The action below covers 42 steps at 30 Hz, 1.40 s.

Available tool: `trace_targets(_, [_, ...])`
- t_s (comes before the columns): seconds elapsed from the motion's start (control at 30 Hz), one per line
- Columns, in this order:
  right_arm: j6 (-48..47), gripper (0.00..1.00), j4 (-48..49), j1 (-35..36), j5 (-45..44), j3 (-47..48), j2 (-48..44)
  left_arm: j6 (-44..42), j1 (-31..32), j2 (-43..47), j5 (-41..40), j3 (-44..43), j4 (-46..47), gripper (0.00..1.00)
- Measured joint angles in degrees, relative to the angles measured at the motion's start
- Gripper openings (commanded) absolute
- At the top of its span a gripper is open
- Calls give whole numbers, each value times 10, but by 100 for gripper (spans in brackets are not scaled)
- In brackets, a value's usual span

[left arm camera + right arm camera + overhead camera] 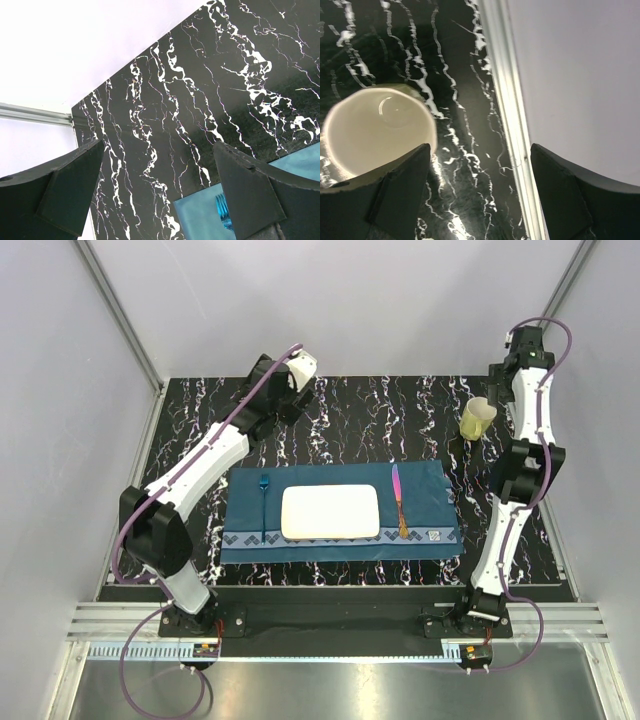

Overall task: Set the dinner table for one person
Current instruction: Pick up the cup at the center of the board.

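Observation:
The dinner table (350, 410) is black with white veins. On it lies a teal placemat (430, 502) with a white rectangular plate (330, 512), a blue fork (264, 505) to its left and a pink knife (398, 502) to its right. A pale yellow cup (477, 418) stands at the back right, off the mat. My left gripper (283, 405) hovers open over the bare table (200, 100) behind the mat's far left corner (200, 220), fork tines (223, 210) by its right finger. My right gripper (480, 150) is open and empty, the cup (375, 130) just outside its left finger.
An aluminium rail (507, 100) and a white wall run along the table's right edge, close to my right gripper (507, 400). A similar rail (35, 116) and wall border the left side. Both arm bases sit at the near edge.

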<state>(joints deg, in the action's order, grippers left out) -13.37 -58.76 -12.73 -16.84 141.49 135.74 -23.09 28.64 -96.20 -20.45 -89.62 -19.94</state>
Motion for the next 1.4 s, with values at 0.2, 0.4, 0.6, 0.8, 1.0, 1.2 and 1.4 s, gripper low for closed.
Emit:
trace_targets(0.2, [4, 89, -22, 3, 31, 48, 17, 9, -3, 0, -5, 0, 0, 99])
trace_targets(0.4, [6, 88, -32, 3, 53, 38, 17, 9, -5, 0, -7, 0, 0, 99])
trace_targets(0.6, [10, 86, -47, 3, 99, 32, 27, 9, -5, -6, -7, 0, 0, 99])
trace_targets(0.8, [12, 81, -55, 3, 121, 35, 58, 9, -5, -9, -9, 0, 0, 99])
trace_targets(1.0, [15, 72, -58, 3, 130, 35, 75, 9, -5, -10, -10, 0, 0, 99])
trace_targets(1.2, [18, 47, -58, 3, 133, 37, 77, 8, -5, -11, -10, 0, 0, 99])
trace_targets(1.4, [17, 0, -56, 3, 136, 46, 78, 6, -5, -11, -11, 0, 0, 99])
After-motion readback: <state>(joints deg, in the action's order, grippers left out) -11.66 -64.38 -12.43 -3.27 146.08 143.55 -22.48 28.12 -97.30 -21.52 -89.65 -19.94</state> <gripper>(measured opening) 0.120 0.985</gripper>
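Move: Ahead of the left hand by some 4 cm, about 53 cm to its right and 20 cm below, stands the cup. From the right hand, which is open above its right side, the cup lies about 6 cm to the left, 2 cm back and 10 cm down. The table's side rail runs roughly 5 cm to the right of this hand; the knife lies some 30 cm to its left and 23 cm back, both about 14 cm below. Sinking about 6 cm and shifting some 4 cm left, the right hand comes down onto the cup's right-hand rim, its fingers tipping steeper by around 15 degrees. After a slight first nudge forward and up it descends open, then stops low and shuts its fingers, pinching the cup's wall with one finger inside and one outside. ##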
